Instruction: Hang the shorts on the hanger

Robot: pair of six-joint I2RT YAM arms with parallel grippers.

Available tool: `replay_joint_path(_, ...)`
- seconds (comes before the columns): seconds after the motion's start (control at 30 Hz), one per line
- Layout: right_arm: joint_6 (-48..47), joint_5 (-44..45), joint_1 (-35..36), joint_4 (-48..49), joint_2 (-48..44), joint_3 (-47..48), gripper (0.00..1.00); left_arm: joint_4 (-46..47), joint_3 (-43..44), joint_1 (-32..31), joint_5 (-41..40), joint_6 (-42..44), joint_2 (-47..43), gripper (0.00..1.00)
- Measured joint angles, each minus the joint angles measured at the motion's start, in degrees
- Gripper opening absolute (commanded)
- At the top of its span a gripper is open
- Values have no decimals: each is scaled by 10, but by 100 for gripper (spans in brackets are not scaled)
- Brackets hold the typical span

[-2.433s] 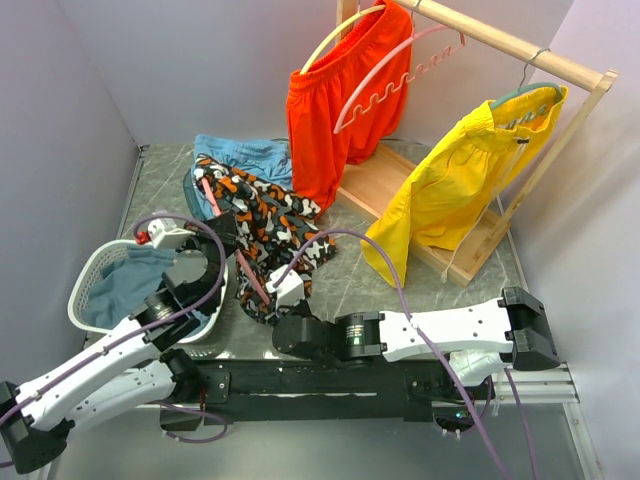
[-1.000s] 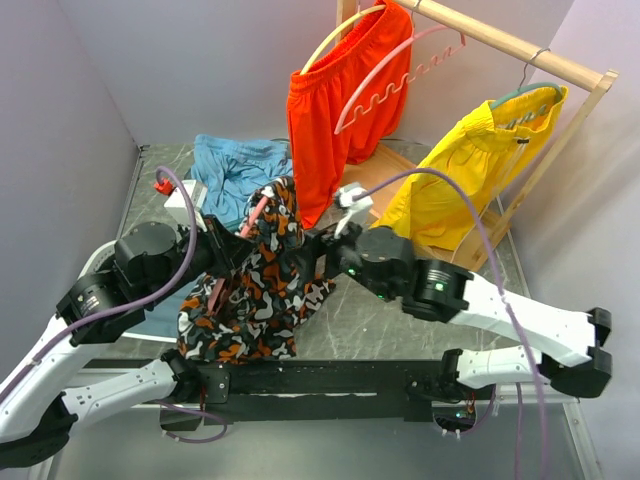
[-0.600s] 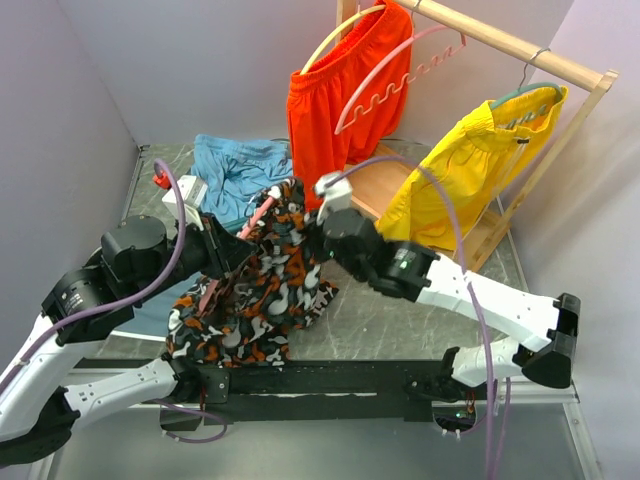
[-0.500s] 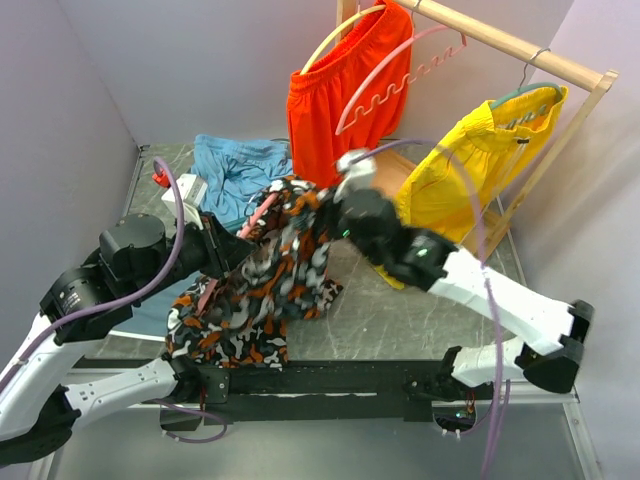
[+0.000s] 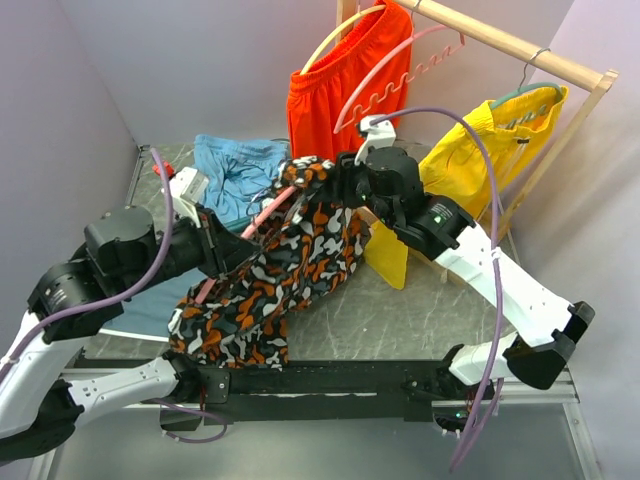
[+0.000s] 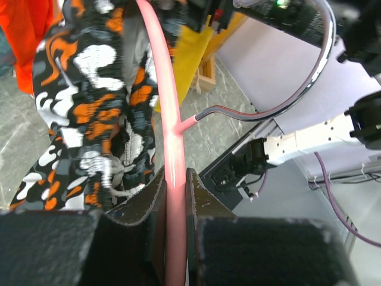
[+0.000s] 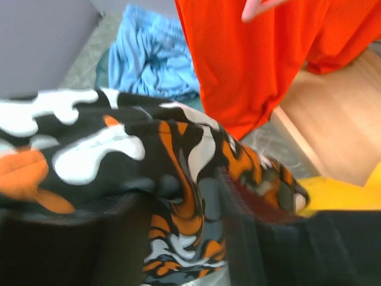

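Note:
The camouflage-print shorts (image 5: 290, 265) hang lifted over the table, stretched along the pink hanger (image 5: 262, 216). My left gripper (image 5: 215, 262) is shut on the hanger's pink bar (image 6: 169, 149), with the shorts (image 6: 95, 107) draped beside it. My right gripper (image 5: 340, 180) is shut on the shorts' upper end, near the orange shorts; the fabric (image 7: 178, 173) fills its view between the fingers. The hanger's hook is hidden by fabric.
A wooden rack (image 5: 520, 45) at the back holds plain orange shorts (image 5: 335, 100), a second pink hanger (image 5: 400, 75) and yellow shorts (image 5: 470, 150). Blue cloth (image 5: 235, 165) lies behind. A white basket (image 5: 125, 335) shows under the left arm.
Both grippers lifted the shorts and hanger off the table. The right gripper moved up and back toward the rack, pulling the fabric out along the hanger; the left stayed roughly in place.

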Motion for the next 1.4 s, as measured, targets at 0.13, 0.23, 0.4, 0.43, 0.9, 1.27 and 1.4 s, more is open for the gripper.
replay_joint_path(0.13, -1, -2, 12, -15, -15, -16, 70, -18, 17, 0, 2, 2, 0, 1)
replay_joint_path(0.23, 7, 5, 44, -10, -67, -58, 70, -30, 30, 0, -2, 2, 5, 1)
replay_joint_path(0.4, 30, 17, 122, 14, -153, -104, 74, -55, 78, 0, -2, 2, 39, 1)
replay_joint_path(0.43, 32, 18, 135, 25, -155, -102, 74, -57, 89, 0, -2, 2, 46, 1)
replay_joint_path(0.9, 29, 6, 268, 97, -113, -92, 69, -35, 154, 0, -28, -21, 83, 1)
replay_joint_path(1.27, 44, 47, 443, 228, -139, -187, 73, 63, 52, 0, -125, -97, 75, 1)
replay_joint_path(1.4, 54, 64, 452, 239, -115, -186, 73, 103, 18, 0, -143, -114, 75, 1)
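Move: My left hand holds the pink hanger near its middle. My right hand's next target, the near end of the patterned shorts' waistband, lies some 22 cm back, 26 cm to its left and 8 cm lower, or about 8 cm back and 10 cm left of my left hand, also lower. The hanger's far end, inside the waistband, is about 8 cm left of my right hand and level fore and aft; the hanger's middle is roughly 14 cm back and 16 cm left of it. I open my right fingers wider so they come free of the far waistband, then sweep that hand back some 26 cm, shifting left as I near the waistband's near end and turning nearly 40 degrees counter-clockwise. My left hand keeps its grip, lifting the hanger about 5 cm, then carrying it forward some 6 cm while sinking partway and turning slightly counter-clockwise. ##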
